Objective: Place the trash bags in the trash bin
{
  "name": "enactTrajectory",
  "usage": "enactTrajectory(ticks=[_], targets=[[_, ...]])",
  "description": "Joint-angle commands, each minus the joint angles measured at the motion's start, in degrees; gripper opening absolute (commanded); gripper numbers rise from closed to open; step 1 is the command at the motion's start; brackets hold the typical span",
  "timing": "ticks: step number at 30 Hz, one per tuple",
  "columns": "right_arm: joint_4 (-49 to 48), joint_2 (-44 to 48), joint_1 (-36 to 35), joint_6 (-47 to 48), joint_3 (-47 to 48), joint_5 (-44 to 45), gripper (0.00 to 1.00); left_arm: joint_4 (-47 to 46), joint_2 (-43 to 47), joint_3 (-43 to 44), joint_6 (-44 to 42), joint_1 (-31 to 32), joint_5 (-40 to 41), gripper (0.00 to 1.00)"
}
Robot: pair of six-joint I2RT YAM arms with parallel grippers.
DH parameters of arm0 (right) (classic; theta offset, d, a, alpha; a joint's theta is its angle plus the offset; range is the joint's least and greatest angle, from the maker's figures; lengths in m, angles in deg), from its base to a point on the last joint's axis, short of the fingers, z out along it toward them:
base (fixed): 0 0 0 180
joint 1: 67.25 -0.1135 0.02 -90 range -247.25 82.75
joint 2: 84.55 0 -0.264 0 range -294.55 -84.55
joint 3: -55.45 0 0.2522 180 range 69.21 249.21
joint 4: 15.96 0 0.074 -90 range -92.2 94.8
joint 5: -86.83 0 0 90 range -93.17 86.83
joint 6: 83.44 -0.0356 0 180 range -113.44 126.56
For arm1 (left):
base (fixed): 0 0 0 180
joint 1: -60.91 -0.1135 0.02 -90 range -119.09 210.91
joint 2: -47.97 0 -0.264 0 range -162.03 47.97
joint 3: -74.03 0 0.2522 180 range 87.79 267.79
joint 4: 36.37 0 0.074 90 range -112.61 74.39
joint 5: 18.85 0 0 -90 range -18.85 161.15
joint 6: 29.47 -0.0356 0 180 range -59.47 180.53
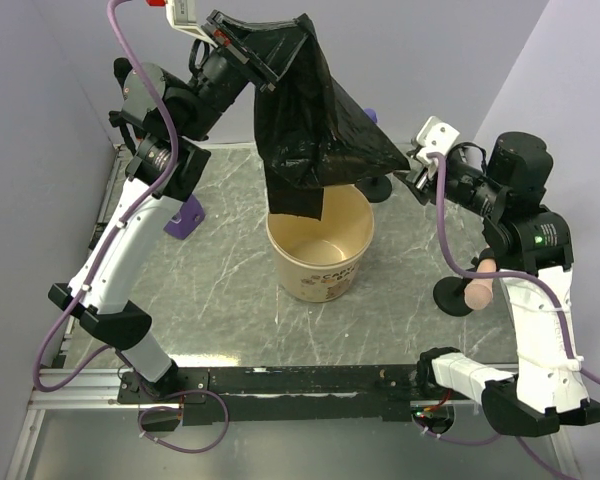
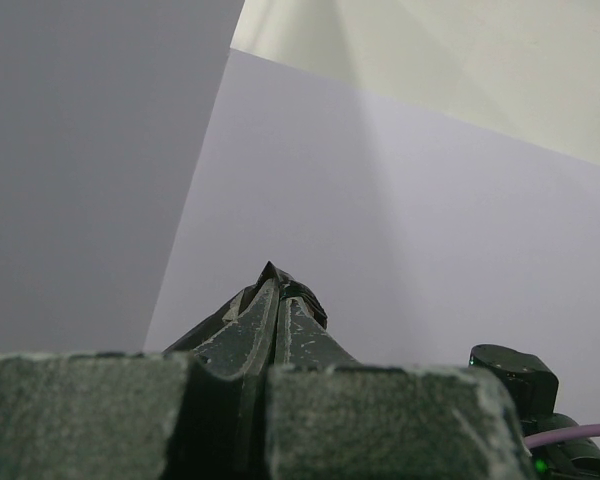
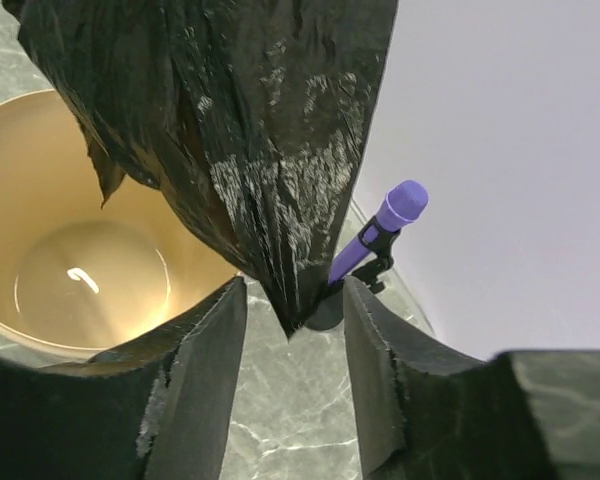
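A black glossy trash bag (image 1: 315, 120) hangs from my raised left gripper (image 1: 260, 65), its lower end dangling just over the far rim of the tan trash bin (image 1: 320, 280). In the left wrist view the left gripper (image 2: 277, 285) is shut on a fold of black film. My right gripper (image 1: 412, 165) is at the bag's right corner. In the right wrist view the right gripper (image 3: 295, 290) is open, and the bag's pointed corner (image 3: 290, 300) hangs between the fingers without being pinched. The bin (image 3: 80, 200) looks pale and empty inside.
A purple microphone (image 3: 395, 215) stands on a black round base (image 1: 380, 188) behind the bin. A second black base with a pinkish microphone (image 1: 470, 293) is at the right. A purple stand (image 1: 185, 218) is at the left. Walls close off the left, back and right.
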Motion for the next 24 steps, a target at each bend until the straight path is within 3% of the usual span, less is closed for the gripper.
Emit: enactTrajectory(ticks=[1,12,14,16,24], targets=[[-3.41,1.24,-0.13,3.51,0.31,-1.73,0.49,-0.6,0.7,0.98,-0.26,0.36,0.33,0.01],[-2.98,1.24,-0.22,6.06,2.32,-0.84,0.28,-0.69,0.88,-0.51,-1.57,0.53,-0.64,0.01],[-2.1,1.32,-0.13,5.98,2.68,-1.2,0.19,-0.25,1.14,-1.74,-2.53,0.53,-0.55,0.01],[-1.4,1.76,-0.22,5.45,2.24,-1.2,0.02,0.36,1.67,-3.66,-3.59,0.53,-0.2,0.01],[-7.81,5.63,-0.13,-7.53,-5.58,8.98,0.0,7.74,7.11,-14.04,-11.93,-0.52,2.17,0.01]])
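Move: The bag's free corner already hangs between the right hand's open fingers, about 2 cm ahead and 1 cm left. From that hand the trash bin stands some 18 cm to the left, level with it and 31 cm below, and the purple microphone about 27 cm ahead, 1 cm left, 30 cm down. The left hand holds the bag's other end high, with the bin about 12 cm to its right, 1 cm back and 52 cm below. Right fingers close, pinching the bag's free corner; the left, still gripping, sinks about 8 cm, slightly forward, binwards. ##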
